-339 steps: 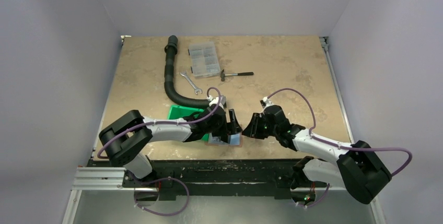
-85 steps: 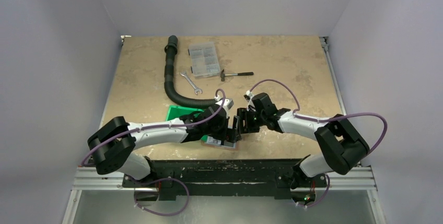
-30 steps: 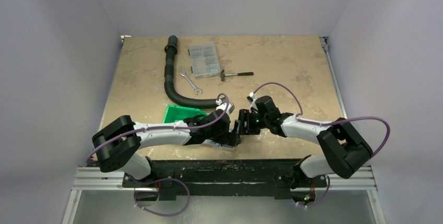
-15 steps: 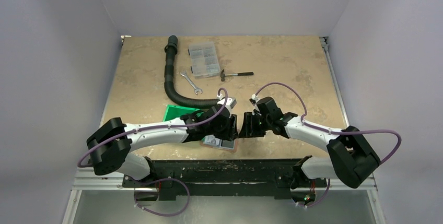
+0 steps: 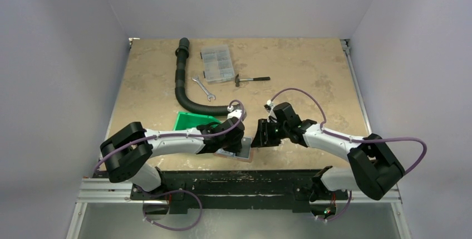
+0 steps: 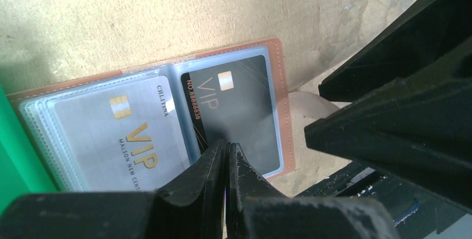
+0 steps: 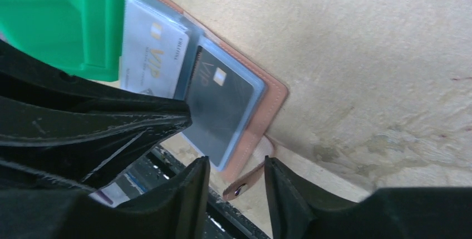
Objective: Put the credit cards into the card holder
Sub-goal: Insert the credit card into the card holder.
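The card holder lies open and flat near the table's front edge, seen also in the overhead view. A silver VIP card sits in its left pocket and a black VIP card in its right pocket. My left gripper is at the fold, nearly shut with the holder pinched between its fingers. My right gripper is open over the holder's right edge. The holder's clasp strap shows in the gap between its fingers, touching neither.
A green bin stands against the holder's left side. Farther back lie a black ribbed hose, a clear compartment box, a wrench and a small hammer. The table's front edge runs right below the holder.
My left gripper has gone from wide open to nearly shut on the holder. The right gripper's jaws have widened and it has drawn slightly right.
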Robot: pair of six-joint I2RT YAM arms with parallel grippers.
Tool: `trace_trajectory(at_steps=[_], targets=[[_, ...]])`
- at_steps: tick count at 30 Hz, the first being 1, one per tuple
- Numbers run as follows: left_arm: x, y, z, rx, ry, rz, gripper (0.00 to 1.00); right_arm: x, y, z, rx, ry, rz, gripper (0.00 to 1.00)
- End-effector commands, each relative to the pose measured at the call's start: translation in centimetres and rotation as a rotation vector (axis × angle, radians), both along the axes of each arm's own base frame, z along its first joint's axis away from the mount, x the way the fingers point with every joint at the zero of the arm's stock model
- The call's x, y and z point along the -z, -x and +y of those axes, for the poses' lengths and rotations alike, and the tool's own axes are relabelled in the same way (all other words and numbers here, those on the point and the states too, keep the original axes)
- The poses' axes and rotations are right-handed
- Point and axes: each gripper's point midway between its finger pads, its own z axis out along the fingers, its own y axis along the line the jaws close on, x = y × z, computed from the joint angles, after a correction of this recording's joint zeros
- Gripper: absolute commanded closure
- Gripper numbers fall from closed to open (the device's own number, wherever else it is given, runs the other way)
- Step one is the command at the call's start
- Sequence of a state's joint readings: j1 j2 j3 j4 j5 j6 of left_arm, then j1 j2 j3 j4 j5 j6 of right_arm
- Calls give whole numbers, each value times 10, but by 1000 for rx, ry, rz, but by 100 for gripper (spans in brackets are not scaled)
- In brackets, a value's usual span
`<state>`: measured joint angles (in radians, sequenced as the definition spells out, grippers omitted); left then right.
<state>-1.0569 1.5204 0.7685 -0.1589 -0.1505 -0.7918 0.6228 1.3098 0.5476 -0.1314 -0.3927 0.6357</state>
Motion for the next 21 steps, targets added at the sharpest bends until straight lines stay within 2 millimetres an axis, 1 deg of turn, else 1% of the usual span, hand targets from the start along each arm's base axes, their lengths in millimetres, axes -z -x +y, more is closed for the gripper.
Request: trace_trajectory(at_steps=[1,3,8,12,18,21], targets=[[0,-9,3,-27,-9,-38,97,-22,-11,21,-42,-86,-44,48],[1,-9,4,-29,-11,-34,99,-21,-12,22,-45,-87,-45,45],[4,-6,8,-40,-16,-29,100,-28,-15,23,-42,-91,-65,39],[6,-6,12,-49,-24,-32,100,-32,-15,25,-51,-100,-78,37],[16,-4,19,-66,-49,-16,100,-40,-19,24,-50,-96,-112,34],[18,-3,22,-75,-50,-15,100,-35,-15,29,-66,-123,-84,35]])
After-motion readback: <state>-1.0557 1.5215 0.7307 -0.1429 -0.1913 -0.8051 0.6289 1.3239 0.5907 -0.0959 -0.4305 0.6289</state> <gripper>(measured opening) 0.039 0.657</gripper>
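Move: The black card, already in the right-hand pocket of the open card holder, has its middle about 1 cm ahead, 1 cm to the right and 1 cm below the left fingertips. The white card lies about 6 cm to the left of that hand and level with it; the green box's middle is some 15 cm left and 7 cm ahead. From the right hand, the black card is about 5 cm left, 1 cm back and 2 cm below, with the holder's strap right beneath that hand. The black card's spine-side edge is where the left hand goes: its practically closed fingers slide about 1 cm left and sink about 1 cm, seeming to come down onto the card beside the pocket mouth. Meanwhile the right hand rises nearly 2 cm and shifts about as far left, a little forward too, spreading its fingers wider above the strap. ##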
